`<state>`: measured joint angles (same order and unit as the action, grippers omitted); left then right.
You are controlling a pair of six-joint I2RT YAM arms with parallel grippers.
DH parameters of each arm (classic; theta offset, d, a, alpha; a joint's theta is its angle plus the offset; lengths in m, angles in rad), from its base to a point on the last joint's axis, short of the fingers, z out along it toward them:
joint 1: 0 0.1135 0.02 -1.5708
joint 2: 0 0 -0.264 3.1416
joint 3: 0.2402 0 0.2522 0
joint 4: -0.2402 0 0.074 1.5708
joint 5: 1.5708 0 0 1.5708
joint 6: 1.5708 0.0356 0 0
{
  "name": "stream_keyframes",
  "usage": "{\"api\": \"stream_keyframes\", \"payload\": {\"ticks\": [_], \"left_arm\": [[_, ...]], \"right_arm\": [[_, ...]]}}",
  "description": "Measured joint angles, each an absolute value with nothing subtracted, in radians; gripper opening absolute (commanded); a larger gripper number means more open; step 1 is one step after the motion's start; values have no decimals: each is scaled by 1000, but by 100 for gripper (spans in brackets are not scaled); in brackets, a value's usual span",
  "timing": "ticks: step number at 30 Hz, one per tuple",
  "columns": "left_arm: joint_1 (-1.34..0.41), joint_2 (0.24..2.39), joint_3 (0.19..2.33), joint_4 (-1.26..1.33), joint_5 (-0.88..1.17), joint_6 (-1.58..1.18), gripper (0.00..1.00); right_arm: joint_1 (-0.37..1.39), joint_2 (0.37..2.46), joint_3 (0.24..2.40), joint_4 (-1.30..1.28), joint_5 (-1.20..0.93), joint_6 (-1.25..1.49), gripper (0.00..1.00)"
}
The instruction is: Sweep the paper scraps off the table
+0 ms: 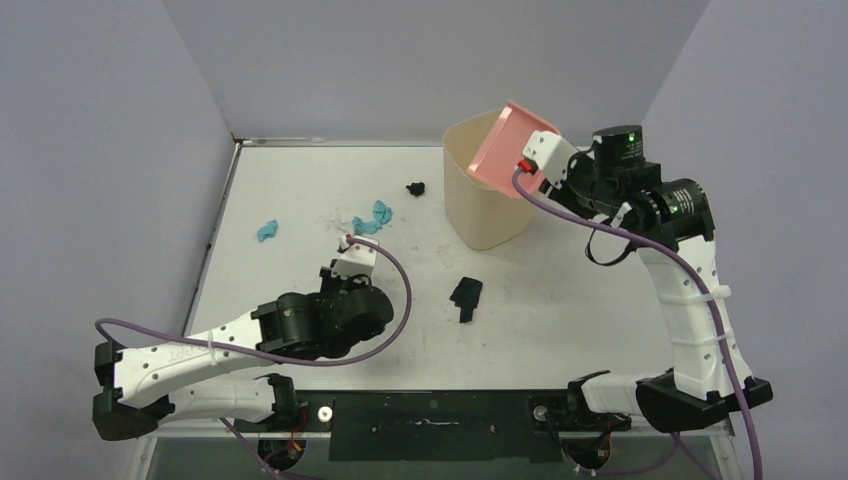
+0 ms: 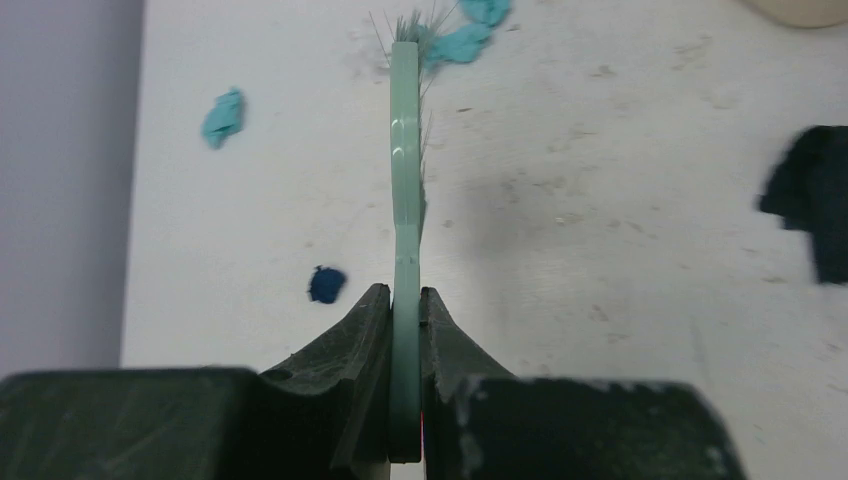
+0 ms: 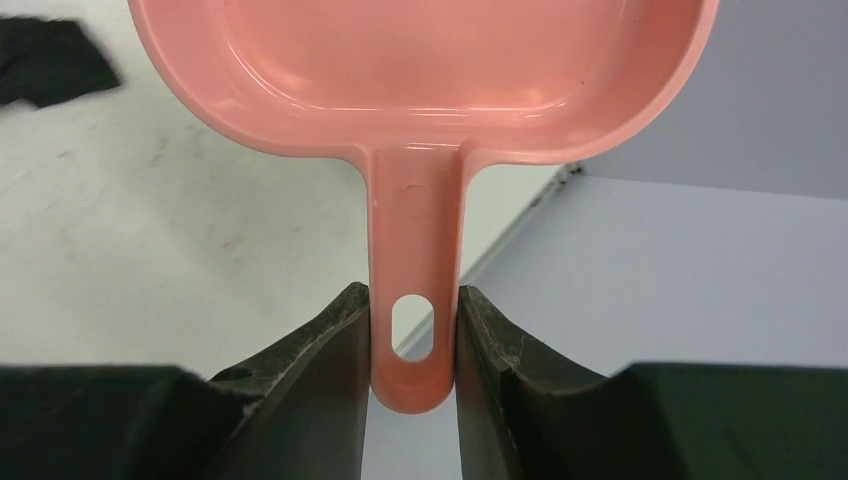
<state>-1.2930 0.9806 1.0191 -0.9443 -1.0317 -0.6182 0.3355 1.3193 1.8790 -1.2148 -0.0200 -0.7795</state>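
Note:
My left gripper [image 2: 405, 295] is shut on the flat handle of the green hand brush [image 2: 405, 190], whose bristles are in the air, well above the two teal paper scraps [image 2: 460, 42] on the white table [image 2: 600, 250]. Another teal scrap [image 2: 222, 115] lies to the left, a dark blue one [image 2: 326, 284] near the fingers, and a black one [image 2: 815, 195] to the right. From above, the left gripper [image 1: 346, 248] sits mid-table near the teal scraps [image 1: 382, 213]; a small black scrap [image 1: 416, 187] lies beyond. My right gripper [image 3: 413, 330] is shut on the pink dustpan's handle [image 3: 415, 240], holding the pan [image 1: 503, 150] tilted over the bin.
The beige bin [image 1: 487, 195] stands at the back middle of the table, under the dustpan. A larger black scrap [image 1: 466, 298] lies in front of it. Grey walls close the table at the back and sides, with a metal rail [image 1: 215, 240] on the left.

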Motion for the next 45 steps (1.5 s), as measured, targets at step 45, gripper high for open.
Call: {"api": "stream_keyframes", "payload": {"ticks": [45], "left_arm": [[-836, 1710, 1200, -1056, -769, -424, 0]], "right_arm": [[361, 1094, 839, -1197, 117, -967, 5]]}}
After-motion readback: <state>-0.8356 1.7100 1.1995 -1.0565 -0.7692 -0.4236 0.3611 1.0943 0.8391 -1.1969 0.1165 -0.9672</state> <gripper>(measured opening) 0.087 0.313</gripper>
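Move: The left hand holds the green brush; the blue scrap lies about 10 cm ahead, 14 cm to its left and 23 cm below. The green scrap lies 14 cm left of the blue one and 10 cm nearer; the cyan pair is some 31 cm straight ahead of this hand. From the right hand, holding the pink dustpan at the bin, the black scrap is about 15 cm left, level fore-and-aft, 37 cm below; the bin's middle is 16 cm ahead, 9 cm left and 23 cm below. The left hand swings the brush about 16 cm left and some 7 cm forward past the blue scrap, lowering it about 14 cm as its tip turns left and down, then reverses and sweeps about 12 cm right with the bristles behind the blue scrap. Meanwhile the right hand takes the dustpan down some 27 cm and back from the bin, drifting right late and tipping the pan steeply down, to low over the table right of the black scrap. ##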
